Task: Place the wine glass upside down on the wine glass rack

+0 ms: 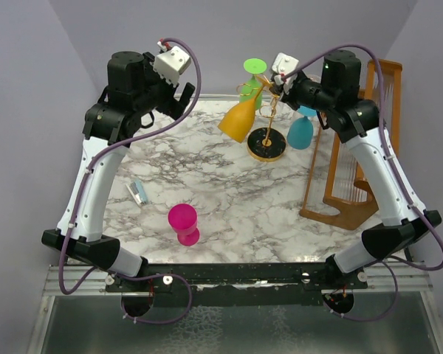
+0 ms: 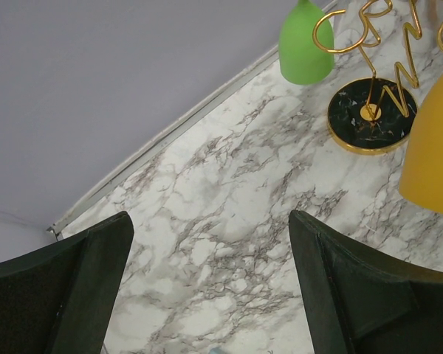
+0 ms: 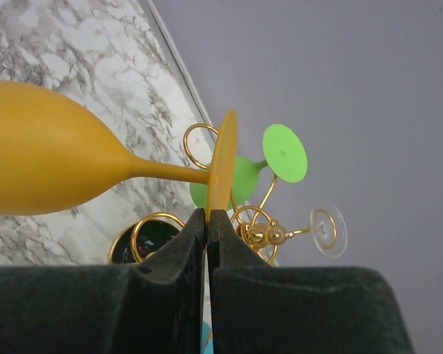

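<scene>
My right gripper [image 3: 207,214] is shut on the edge of the round foot of a yellow wine glass [image 3: 44,158]. The glass [image 1: 238,120] hangs tilted, bowl down and to the left, beside the top of the gold wine glass rack [image 1: 266,144]. The rack's ringed arms [image 3: 266,232] lie just behind the glass foot. In the top view the right gripper [image 1: 278,82] is at the rack's top. My left gripper [image 2: 210,221] is open and holds nothing, above bare marble at the back left [image 1: 179,102]. The rack's black base [image 2: 371,114] and the yellow bowl [image 2: 434,158] show at its right.
A green glass [image 1: 252,85] and a blue glass [image 1: 301,131] hang upside down on the rack, and a clear glass foot [image 3: 328,228] shows there too. A pink glass [image 1: 183,223] stands upright near the front. A brown wooden frame [image 1: 354,169] stands at the right. A small grey object [image 1: 137,192] lies at the left.
</scene>
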You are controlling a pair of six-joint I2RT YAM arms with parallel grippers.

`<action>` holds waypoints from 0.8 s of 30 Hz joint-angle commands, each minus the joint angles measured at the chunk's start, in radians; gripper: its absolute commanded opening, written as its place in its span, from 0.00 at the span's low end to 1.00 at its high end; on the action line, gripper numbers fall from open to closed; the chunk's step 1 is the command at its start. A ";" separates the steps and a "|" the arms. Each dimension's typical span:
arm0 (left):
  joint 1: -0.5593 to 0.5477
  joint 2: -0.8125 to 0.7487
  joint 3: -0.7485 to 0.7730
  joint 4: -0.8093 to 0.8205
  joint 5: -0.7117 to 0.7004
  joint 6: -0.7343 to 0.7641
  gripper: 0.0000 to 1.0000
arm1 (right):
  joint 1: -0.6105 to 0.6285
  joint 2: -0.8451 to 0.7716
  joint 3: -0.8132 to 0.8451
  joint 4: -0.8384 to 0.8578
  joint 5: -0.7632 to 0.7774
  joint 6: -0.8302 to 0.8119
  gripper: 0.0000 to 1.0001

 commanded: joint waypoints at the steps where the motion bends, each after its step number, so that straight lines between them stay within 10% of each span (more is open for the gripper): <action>1: 0.006 0.002 -0.005 0.029 -0.006 -0.011 0.89 | 0.044 0.033 0.033 -0.064 0.087 -0.177 0.01; 24: 0.008 0.022 0.001 0.022 0.038 -0.002 0.90 | 0.142 0.067 -0.086 0.024 0.395 -0.362 0.01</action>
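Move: My right hand already pinches the foot of the orange wine glass, cup slanting down to the left. The rack's empty near-left ring is about 5 cm ahead, 2 cm left and 6 cm below. The empty left ring is roughly 9 cm ahead and 8 cm left; the green glass hangs some 14 cm ahead, 8 cm left, the blue one 5 cm ahead, 7 cm right. From my left hand the near ring is about 12 cm ahead, 20 cm right. Keeping the foot of the orange glass pinched in shut fingers, I lower my right hand about 6 cm and ease it some 2 cm forward, bringing the stem in beside the rack's near-left ring. As it sinks, I roll the hand about 25 degrees, left side down, so the cup swings in from the left to hang more nearly straight down. ##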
